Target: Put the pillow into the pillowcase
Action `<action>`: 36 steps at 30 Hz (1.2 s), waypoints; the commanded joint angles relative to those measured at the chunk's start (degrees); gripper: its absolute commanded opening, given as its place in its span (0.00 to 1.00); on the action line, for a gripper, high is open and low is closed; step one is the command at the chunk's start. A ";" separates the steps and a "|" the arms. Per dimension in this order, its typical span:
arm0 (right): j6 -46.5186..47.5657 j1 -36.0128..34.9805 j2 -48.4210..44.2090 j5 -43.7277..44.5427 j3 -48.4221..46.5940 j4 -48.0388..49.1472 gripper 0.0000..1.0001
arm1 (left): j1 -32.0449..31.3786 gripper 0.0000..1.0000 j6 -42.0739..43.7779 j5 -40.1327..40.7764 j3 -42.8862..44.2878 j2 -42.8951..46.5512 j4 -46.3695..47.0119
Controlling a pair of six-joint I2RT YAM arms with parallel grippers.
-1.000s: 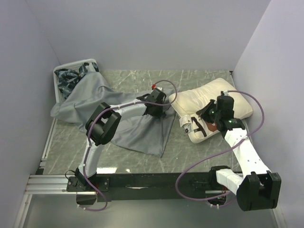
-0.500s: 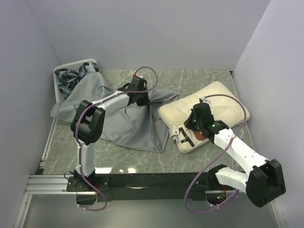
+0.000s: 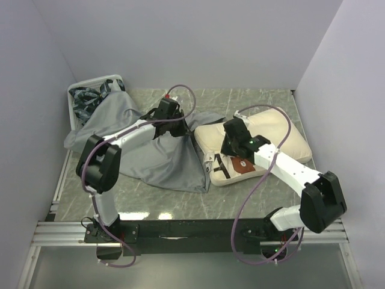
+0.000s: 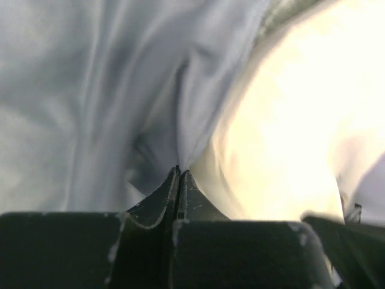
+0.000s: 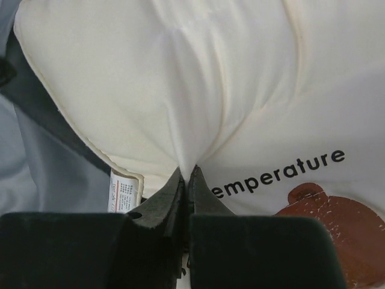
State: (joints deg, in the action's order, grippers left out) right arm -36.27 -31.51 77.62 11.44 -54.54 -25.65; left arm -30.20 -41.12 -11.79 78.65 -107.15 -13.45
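The cream-white pillow lies right of centre, bear print facing up, its left end touching the grey pillowcase. My right gripper is shut on a pinched fold of the pillow just left of the black text and brown bear. My left gripper is shut on a fold of the pillowcase at its right edge, right beside the pillow. The pillowcase's grey cloth lies under the pillow's corner, by its white label.
A white basket with dark blue-and-white patterned cloths stands at the back left corner, partly covered by the pillowcase. White walls close in the back and both sides. A metal rail runs along the near edge.
My right gripper has dragged the pillow left until it meets the pillowcase. My left gripper has moved left and back, taking the pillowcase's edge with it.
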 commanded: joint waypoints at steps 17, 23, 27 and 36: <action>8.66 -5.67 13.31 9.73 -18.91 -6.95 0.00 | -3.90 0.03 7.37 -4.47 0.72 7.48 -2.89; 9.21 -2.43 18.60 5.53 -26.23 -6.00 0.00 | -4.87 0.03 8.52 -7.01 -4.73 11.87 -4.12; 8.15 -1.10 21.77 3.51 -25.01 -1.44 0.00 | -4.96 0.03 8.51 -12.19 -6.14 16.52 -4.56; -1.42 2.15 20.47 -0.29 -18.50 9.46 0.00 | -4.96 0.04 10.10 -26.34 -6.58 21.28 -6.85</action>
State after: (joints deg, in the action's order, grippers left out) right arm -32.32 -31.00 100.49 9.93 -75.99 -27.79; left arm -34.81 -32.03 -26.39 72.38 -89.14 -19.53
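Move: The left hand already pinches the mouth edge of the grey pillowcase; the pillow's far left corner lies roughly 5 cm to its right, level with it and a few centimetres lower, and the white tag about 8 cm right and 9 cm back. The right hand already grips the pillow's fabric; the case mouth is some 12 cm to its left and 5 cm ahead, the tag about 6 cm left and 2 cm back, the bear print 6 cm right and 3 cm back. The left hand keeps its pinch on the pillowcase edge and lifts it about 5 cm, then draws it back some 10 cm towards the robot beside the pillow's left end, turning about 20 degrees clockwise and rising again at the finish. Meanwhile the right hand, still gripping the pillow, works slightly left and then pushes it forward and left, about 8 cm forward and half that left, towards the held-up mouth, rising briefly before sinking again. ##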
